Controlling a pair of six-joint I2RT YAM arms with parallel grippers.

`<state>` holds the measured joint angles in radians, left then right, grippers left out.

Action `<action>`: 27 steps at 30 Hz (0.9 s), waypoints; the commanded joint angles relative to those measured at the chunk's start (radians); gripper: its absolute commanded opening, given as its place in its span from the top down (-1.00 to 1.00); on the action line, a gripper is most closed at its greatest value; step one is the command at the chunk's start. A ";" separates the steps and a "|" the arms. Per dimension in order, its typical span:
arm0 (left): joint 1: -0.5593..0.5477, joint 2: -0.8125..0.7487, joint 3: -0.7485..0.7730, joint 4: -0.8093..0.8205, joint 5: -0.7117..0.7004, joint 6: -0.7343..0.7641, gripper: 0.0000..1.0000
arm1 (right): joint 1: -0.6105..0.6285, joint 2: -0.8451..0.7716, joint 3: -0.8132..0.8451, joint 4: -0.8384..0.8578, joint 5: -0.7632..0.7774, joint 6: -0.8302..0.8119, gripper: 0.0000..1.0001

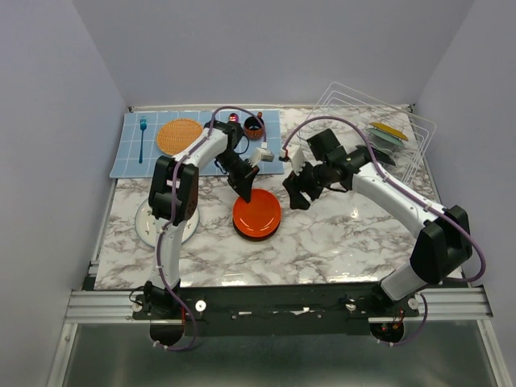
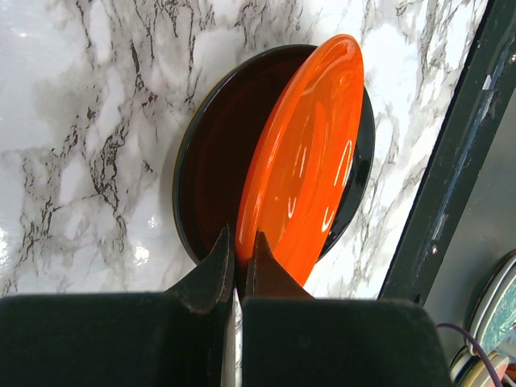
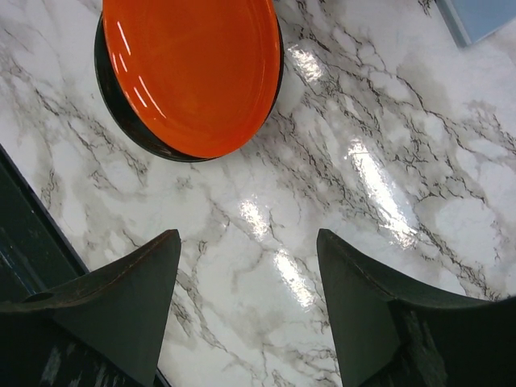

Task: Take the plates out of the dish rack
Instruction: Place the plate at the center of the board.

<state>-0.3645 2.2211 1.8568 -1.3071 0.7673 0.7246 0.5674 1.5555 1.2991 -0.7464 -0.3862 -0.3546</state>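
An orange-red plate (image 1: 258,216) rests tilted on a glossy black plate (image 1: 242,230) at the middle of the marble table. My left gripper (image 1: 247,196) is shut on the orange plate's rim (image 2: 242,250), and the plate (image 2: 306,161) leans over the black plate (image 2: 205,153). To the right, my right gripper (image 1: 295,192) hangs open over bare marble, nothing between its fingers (image 3: 133,298). From that wrist the orange plate (image 3: 193,68) and the black rim (image 3: 121,113) lie ahead. The white wire dish rack (image 1: 403,157) stands at the back right, holding a mustard-yellow plate (image 1: 389,130) and a pale one (image 1: 385,142).
A blue mat (image 1: 129,153) at the back left carries an orange woven disc (image 1: 179,135), a blue fork (image 1: 143,133) and a small dark bowl (image 1: 254,125). The table's dark front rail (image 2: 451,161) runs close to the plates.
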 commanded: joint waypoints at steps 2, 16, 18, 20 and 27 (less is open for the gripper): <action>-0.014 0.005 0.005 0.011 -0.033 -0.001 1.00 | -0.003 -0.028 -0.024 0.025 -0.014 0.003 -0.54; -0.019 -0.028 -0.064 0.072 -0.126 -0.016 0.39 | -0.003 -0.018 -0.032 0.032 -0.023 0.008 -0.54; -0.021 -0.035 -0.077 0.084 -0.143 -0.016 0.39 | -0.003 -0.018 -0.035 0.032 -0.023 0.008 -0.54; -0.021 -0.041 -0.085 0.095 -0.146 -0.020 0.39 | -0.003 -0.018 -0.038 0.030 -0.025 0.006 -0.54; -0.025 -0.051 -0.090 0.118 -0.154 -0.039 0.40 | -0.003 -0.014 -0.044 0.036 -0.031 0.005 -0.54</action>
<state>-0.3809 2.2105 1.7832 -1.2331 0.6697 0.6880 0.5674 1.5555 1.2659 -0.7284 -0.3908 -0.3546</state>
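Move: The left hand keeps the orange plate's raised rim pinched, that plate's middle about 4 cm back, 3 cm right and 3 cm below. The dark plate it is going onto lies some 5 cm back, 3 cm right and 6 cm below. The white plate is about 23 cm left and 6 cm back; the mug about 22 cm ahead and 2 cm right. From the right hand the dark plate is about 11 cm left, 4 cm back and 13 cm lower. The left fingers let go of their pinch on the orange plate's rim, opening to nearly a third while the rim stays between them. After a brief hold, the hand sinks about 2 cm towards the dark plate as they open, easing 1 cm to the left and rolling its left side up some 5 degrees, then stops there. ##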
